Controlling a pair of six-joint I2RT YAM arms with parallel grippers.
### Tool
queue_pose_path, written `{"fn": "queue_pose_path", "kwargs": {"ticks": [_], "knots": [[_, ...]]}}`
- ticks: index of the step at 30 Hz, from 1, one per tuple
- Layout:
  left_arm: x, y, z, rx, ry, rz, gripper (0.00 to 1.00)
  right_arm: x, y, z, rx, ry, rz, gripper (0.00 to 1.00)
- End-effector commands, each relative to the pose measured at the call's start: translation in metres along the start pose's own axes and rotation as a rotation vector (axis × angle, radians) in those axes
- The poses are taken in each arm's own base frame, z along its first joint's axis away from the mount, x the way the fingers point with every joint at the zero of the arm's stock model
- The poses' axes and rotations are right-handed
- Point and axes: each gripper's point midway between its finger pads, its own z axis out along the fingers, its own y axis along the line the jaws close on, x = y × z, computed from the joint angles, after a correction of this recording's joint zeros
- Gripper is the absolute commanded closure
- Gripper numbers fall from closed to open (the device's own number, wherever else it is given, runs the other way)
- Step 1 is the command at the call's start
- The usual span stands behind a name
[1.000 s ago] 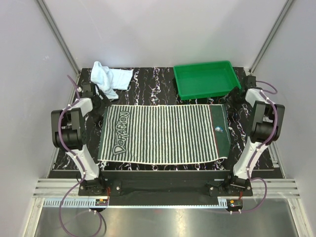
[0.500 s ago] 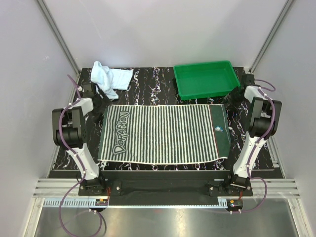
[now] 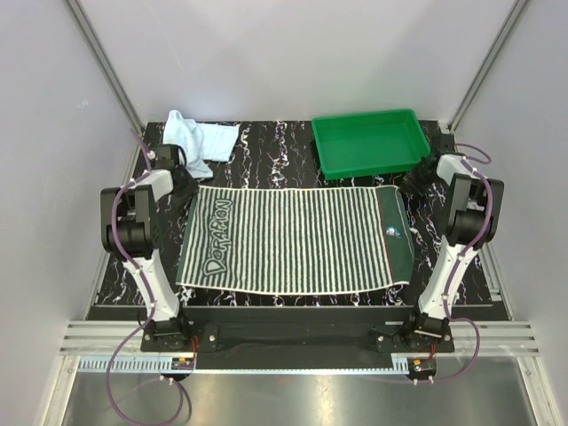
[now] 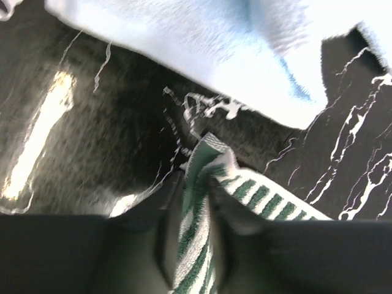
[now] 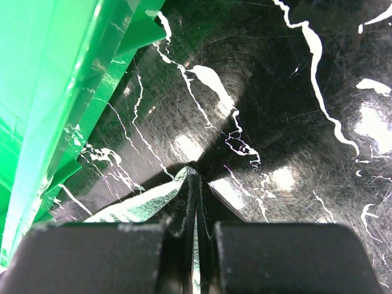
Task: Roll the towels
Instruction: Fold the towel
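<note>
The green-and-white striped towel [image 3: 297, 241] lies spread flat across the middle of the black marbled table. My left gripper [image 3: 188, 188] is shut on its far left corner [image 4: 205, 177], which stands pinched up between the jaws. At the far right corner [image 5: 191, 184] my right gripper [image 3: 410, 184] is shut on the dark edge of the same towel. The pale blue towel [image 3: 197, 142] lies crumpled at the back left, just beyond the left gripper, and fills the top of the left wrist view [image 4: 202, 43].
A green plastic tray [image 3: 371, 142] stands at the back right, close beside the right gripper; its wall [image 5: 55, 92] shows along the left of the right wrist view. White walls enclose the table on three sides.
Both grippers have gone from open to shut on the striped towel's far corners. Each arm shifted slightly toward the far side.
</note>
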Motion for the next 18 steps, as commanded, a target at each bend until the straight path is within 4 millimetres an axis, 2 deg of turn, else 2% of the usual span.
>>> {"fn": "queue_pose_path", "kwargs": {"ticks": [1,2,6,8,10,13,18], "knots": [[0.006,-0.002,0.006,0.003,0.045,0.023,0.92,0.011,-0.007,0.014,0.02,0.031,-0.016,1.0],[0.006,-0.002,0.007,0.003,0.047,0.024,1.0,0.011,-0.007,0.013,0.019,0.03,-0.016,1.0],[-0.002,-0.01,0.004,0.035,0.029,0.042,1.0,0.006,-0.001,0.005,0.01,0.019,-0.017,1.0],[-0.009,-0.013,-0.003,0.045,0.02,0.046,1.0,-0.003,0.009,-0.007,-0.008,-0.007,-0.023,1.0],[-0.019,-0.022,-0.016,0.07,-0.01,0.057,1.0,-0.012,0.018,-0.019,-0.028,-0.033,-0.031,1.0],[-0.035,-0.035,-0.037,0.118,-0.056,0.075,1.0,-0.027,0.036,-0.047,-0.072,-0.089,-0.041,1.0],[-0.051,-0.049,-0.072,0.177,-0.117,0.101,1.0,-0.036,0.049,-0.082,-0.103,-0.143,-0.059,1.0]]}}
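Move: The striped towel's far left corner is right at the left fingertips, already between the narrowing pads; its near left corner is about 31 cm back and 5 cm left. The blue towel's middle is some 12 cm straight ahead of this hand. The far right corner is already pinched at the right fingertips, with the near right corner about 31 cm back and 1 cm right of them, and the green tray's middle about 13 cm ahead and 11 cm left. Finish shutting the left gripper so it pinches the striped towel's far left corner, easing about 1 cm to the right; keep the right gripper shut on the far right corner and hold it in place. Then raise both hands together, nearly straight up, by just under 3 cm, still holding the corners. ##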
